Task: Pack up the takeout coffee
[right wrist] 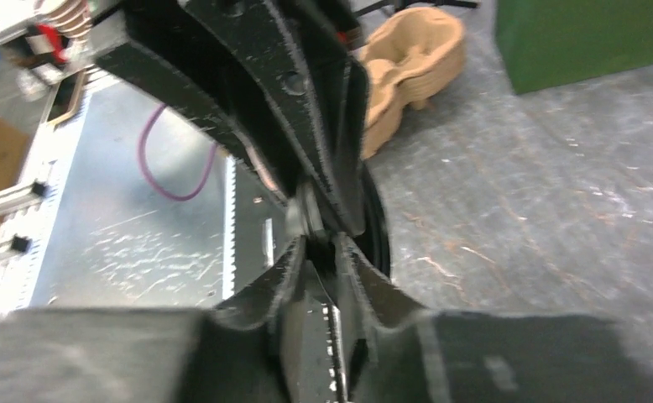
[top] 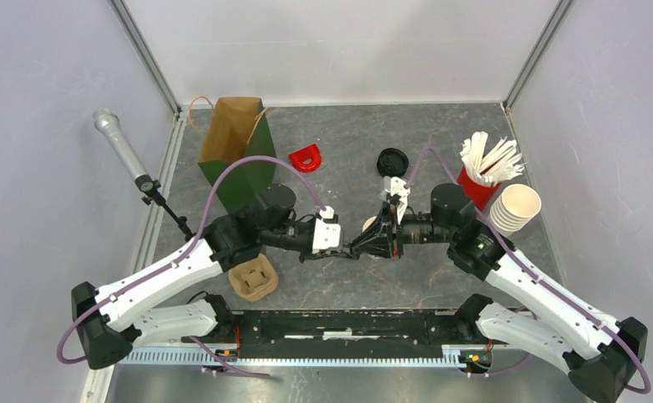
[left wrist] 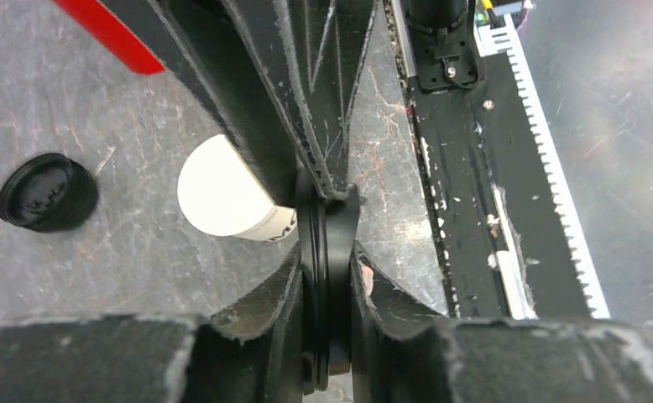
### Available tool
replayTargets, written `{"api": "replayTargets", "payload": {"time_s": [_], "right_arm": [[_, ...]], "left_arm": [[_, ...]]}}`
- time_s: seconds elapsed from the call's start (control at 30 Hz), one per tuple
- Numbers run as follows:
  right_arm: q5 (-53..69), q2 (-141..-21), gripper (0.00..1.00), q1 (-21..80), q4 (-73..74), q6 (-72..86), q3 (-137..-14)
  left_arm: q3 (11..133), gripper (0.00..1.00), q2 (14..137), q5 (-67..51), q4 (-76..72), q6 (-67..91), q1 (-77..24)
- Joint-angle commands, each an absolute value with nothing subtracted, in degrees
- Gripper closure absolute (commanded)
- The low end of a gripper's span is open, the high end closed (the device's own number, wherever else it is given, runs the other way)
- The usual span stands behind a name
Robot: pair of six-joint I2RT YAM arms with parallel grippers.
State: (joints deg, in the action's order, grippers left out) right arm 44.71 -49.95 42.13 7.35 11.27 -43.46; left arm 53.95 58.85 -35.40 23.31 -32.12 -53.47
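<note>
A round black lid (left wrist: pixel 327 277) stands edge-on between my left gripper's (left wrist: pixel 328 281) fingers, which are shut on its rim. My right gripper (right wrist: pixel 321 252) meets it from the opposite side, its jaws a little apart at the lid's far rim (right wrist: pixel 379 228). Both grippers (top: pixel 340 248) (top: pixel 372 243) touch tips at the table's middle. A cream-white paper cup (left wrist: pixel 222 189) stands just behind the lid; I cannot tell whether the lid sits on it. From above only a sliver of that cup (top: pixel 369 223) shows.
A stack of black lids (top: pixel 393 160) (left wrist: pixel 46 191) sits behind the grippers. Red cup of white sticks (top: pixel 478 185) and stacked lidless cups (top: pixel 514 207) stand at right. Green-brown paper bag (top: pixel 235 147), red clip (top: pixel 306 157) and pulp cup carrier (top: pixel 253 279) (right wrist: pixel 411 59) are at left.
</note>
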Motion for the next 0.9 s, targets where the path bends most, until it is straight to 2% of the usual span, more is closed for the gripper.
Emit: {"api": "replayTargets", "payload": {"time_s": [0.0,0.03,0.1,0.17,0.3,0.5,0.63,0.87], "right_arm": [[35.58,-47.5,0.65,42.45,9.66,8.42,-46.31],[32.2,-46.55,0.6,42.43,10.28,7.73,-46.11],[27.12,-44.39,0.34,42.45,10.1,5.7,-44.74],[23.4,-41.42,0.02,42.51,6.28,3.44,-41.71],[19.24,-34.52,0.02,44.11,-8.82,-3.77,-32.31],[20.45,-28.62,0.02,49.4,-31.66,-16.13,-20.87],[16.83,-32.89,0.02,53.74,-30.03,-24.57,-23.05],[2.56,-40.02,0.02,66.68,-27.43,-37.31,-26.01]], "left_arm": [[51.54,0.78,56.53,-30.17,9.87,-13.0,-53.7],[49.86,0.76,55.96,-29.05,7.37,-8.35,-53.7],[47.06,0.74,54.52,-24.92,2.1,0.1,-53.7],[44.5,0.68,52.69,-19.8,-2.54,7.98,-53.7],[41.99,0.71,49.48,-10.42,-6.26,19.47,-53.7],[43.22,0.71,48.77,-6.72,-6.35,29.17,-53.68],[44.43,0.73,49.6,-6.32,-4.13,32.98,-53.7],[44.23,0.72,49.41,-5.79,-3.35,35.61,-53.69]]}}
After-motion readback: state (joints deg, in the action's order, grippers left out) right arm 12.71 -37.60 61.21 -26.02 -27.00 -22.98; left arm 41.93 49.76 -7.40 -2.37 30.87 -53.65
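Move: The black lid is pinched in the left hand's fingers, its middle about 2 cm to that hand's right, level with it. From the right hand, whose fingers are around the lid's other side, it lies some 2 cm left and 2 cm lower. The white cup stands about 6 cm ahead, 4 cm right and 21 cm below the right hand; the lid stack is about 28 cm ahead, 10 cm right and 22 cm below. Forward and rightward by about 4 cm, the right hand opens wide, freeing the lid, then swings back left and slightly up towards it while rolling some 50 degrees, forward side rising. The left hand keeps its pinch and carries the lid forward, then up, about 4 cm each, turning its fingers counter-clockwise to point farther forward and rolling with them. ##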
